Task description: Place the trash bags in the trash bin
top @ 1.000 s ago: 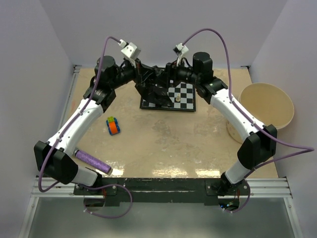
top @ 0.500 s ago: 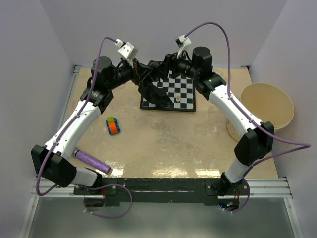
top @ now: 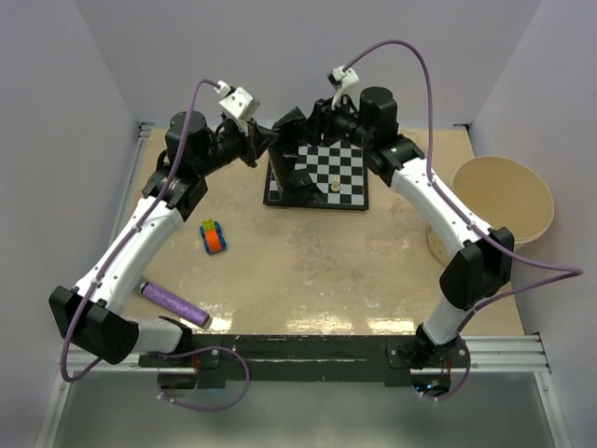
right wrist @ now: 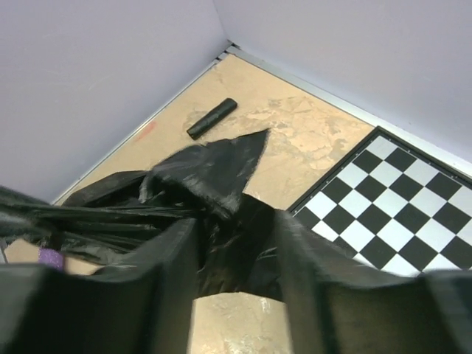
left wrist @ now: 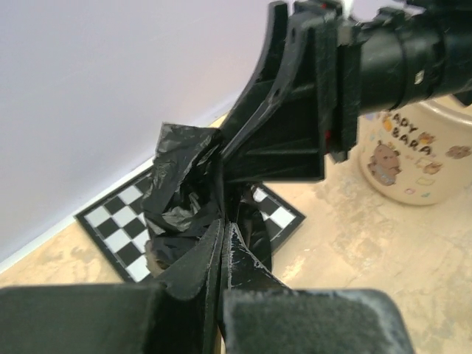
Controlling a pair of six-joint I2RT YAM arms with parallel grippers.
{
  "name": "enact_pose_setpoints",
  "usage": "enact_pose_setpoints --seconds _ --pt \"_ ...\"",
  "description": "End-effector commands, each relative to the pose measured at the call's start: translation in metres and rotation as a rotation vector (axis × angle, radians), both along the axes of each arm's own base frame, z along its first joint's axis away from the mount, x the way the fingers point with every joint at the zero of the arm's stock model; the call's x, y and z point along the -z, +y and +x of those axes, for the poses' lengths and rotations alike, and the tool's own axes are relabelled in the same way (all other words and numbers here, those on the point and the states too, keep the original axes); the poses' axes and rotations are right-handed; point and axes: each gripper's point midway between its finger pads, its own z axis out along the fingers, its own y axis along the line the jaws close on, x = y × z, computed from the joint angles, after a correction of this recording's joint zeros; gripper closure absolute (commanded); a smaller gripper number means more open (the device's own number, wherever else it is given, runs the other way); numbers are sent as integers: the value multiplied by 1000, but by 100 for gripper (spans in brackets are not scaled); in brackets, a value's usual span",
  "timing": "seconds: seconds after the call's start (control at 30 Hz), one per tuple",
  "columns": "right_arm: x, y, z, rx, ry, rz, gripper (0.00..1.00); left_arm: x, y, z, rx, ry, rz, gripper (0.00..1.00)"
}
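A wrinkly black trash bag hangs between my two grippers above the left part of the chessboard. My left gripper is shut on a fold of the bag. My right gripper has its jaws apart, with bunched bag film lying between the fingers. In the top view the left gripper and right gripper nearly meet. A short black roll of trash bags lies on the table near the back wall. The cream trash bin stands at the far right.
A purple textured roll lies at the near left by the left arm's base. A small coloured toy car sits left of centre. One small chess piece stands on the board. Walls close the table at back and sides.
The right gripper has drawn back a little toward the far wall, the bag still hanging above the chessboard. The right jaws widened, then narrowed onto the film. The left stayed shut.
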Motion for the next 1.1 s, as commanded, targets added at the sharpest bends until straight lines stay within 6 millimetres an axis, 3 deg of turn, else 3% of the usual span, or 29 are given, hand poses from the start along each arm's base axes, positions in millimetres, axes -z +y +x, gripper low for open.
enact_pose_setpoints --seconds 0.0,0.17,0.3,0.37,0.47,0.53,0.63,0.7,0.9,1.07 --pt "-28 -41 4 70 -82 -15 66 -34 28 -6 -102 -165 54 100" --pt "-33 -19 -37 -201 -67 82 82 -24 32 -4 -117 -166 75 100" --pt "-33 -11 -51 -286 -66 111 99 -13 21 -10 -42 -151 79 100" --pt "-33 -11 -49 -285 -78 103 100 -11 17 -14 -8 -147 81 98" --pt "-40 -10 -48 -293 -106 97 100 -10 7 -24 73 -149 85 74" --pt "-46 -10 -49 -302 -126 99 100 -9 1 -32 133 -151 91 73" --pt "-53 -1 -54 -320 -181 46 100 -3 -5 -38 196 -127 107 60" --pt "-55 4 -54 -316 -219 2 100 -10 -4 -35 180 -152 108 53" --pt "-58 7 -57 -304 -240 -22 100 -17 -8 -18 152 -208 170 52" --pt "-54 4 -54 -264 -236 -54 100 -28 -14 -16 192 -238 198 49"
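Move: About 4 cm forward and 4 cm left of the half-open right fingers lies the crumpled, gathered neck of the trash bag, roughly level with them. The shut left fingers still hold the bag, its neck some 3 cm ahead and 4 cm to their right. The chessboard's middle is about 13 cm ahead of the right hand, 2 cm to its right and 35 cm below. From the left hand, the toy car lies roughly 4 cm back, 18 cm to the left and 37 cm below. Closing fully on the bag's neck, the right fingers draw back about 4 cm, lifting slightly, then ease back and up to finish some 6 cm back and 4 cm higher, turned about 20 degrees counter-clockwise. The left hand slips 2 cm left with its fingers shut, then opens them about halfway, letting go of the bag as it backs off 3 cm; it finally comes forward and up a little, its fingers spread on either side of the bag. ##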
